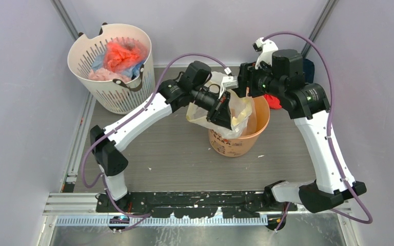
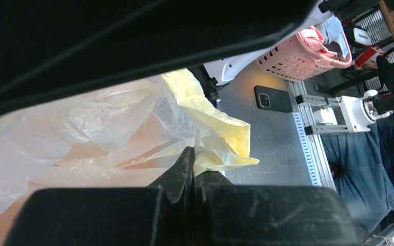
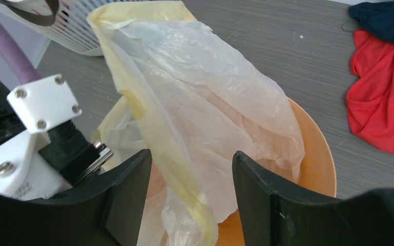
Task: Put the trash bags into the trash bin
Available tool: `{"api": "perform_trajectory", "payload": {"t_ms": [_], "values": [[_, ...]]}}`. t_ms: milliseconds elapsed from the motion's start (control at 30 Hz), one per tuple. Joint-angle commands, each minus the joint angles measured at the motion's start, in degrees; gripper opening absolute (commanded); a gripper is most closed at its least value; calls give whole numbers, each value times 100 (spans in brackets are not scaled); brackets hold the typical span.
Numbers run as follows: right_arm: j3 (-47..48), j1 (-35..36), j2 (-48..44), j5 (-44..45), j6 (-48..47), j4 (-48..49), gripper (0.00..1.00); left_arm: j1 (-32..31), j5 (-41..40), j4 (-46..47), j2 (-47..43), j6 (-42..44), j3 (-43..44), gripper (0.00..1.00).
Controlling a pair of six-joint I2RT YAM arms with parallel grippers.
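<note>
The pale-yellow translucent trash bag hangs partly inside the orange trash bin and partly over its left rim. My left gripper is at the bin's left rim and is shut on a crumpled fold of the bag, its jaws pressed together on the film. From the right, my right gripper reaches over the bin. In the right wrist view it stands open, a hanging strand of the bag between its fingers without being pinched, and the bin's orange rim below.
At the back left stands a white slotted basket holding red, pink and blue plastic bundles. A red and navy cloth heap lies behind the bin on the right. Grey walls enclose the table on three sides.
</note>
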Motion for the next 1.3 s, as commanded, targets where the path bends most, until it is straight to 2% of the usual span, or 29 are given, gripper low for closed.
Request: {"api": "perform_trajectory", "payload": {"t_ms": [0,467,600,800,867,1267], "values": [[49,69,38,278,-209,58,64,-84,6,-128,3,144,253,0],[-421,240,148,-236,-223,137,61,-123,26,-217,-71,240,233,0],[-577,265,129,-203,-142,237,51,-123,17,-255,-110,260,235,0],[-697,264,9,-260,-30,321,10,-123,-15,-250,-190,287,165,0],[-702,267,-39,-106,10,317,2,-123,-20,-236,-223,291,121,0],[-678,249,-514,1678,320,331,1,-123,-187,-71,-650,311,-490,0]]}}
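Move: The free stretch of the bag's yellow rim that I go for hangs just under my open right fingers, about 5 cm down, 2 cm to the left and level in reach. The trash bin's middle lies some 26 cm below that hand and 3 cm nearer me, with the red cloth on the table about 22 cm farther out and 22 cm to the right. From my left hand, which holds another part of the rim, that stretch is about 12 cm ahead, 2 cm to the right, about level. I sink my right hand about 5 cm towards the bag's rim over the bin, fingers open on either side of the film, easing slightly left as they shut to pinch it. Then I draw the closed fingers back right some 2.5 cm and a little up. My left hand keeps its pinch on the rim and settles about 2 cm down and back. ##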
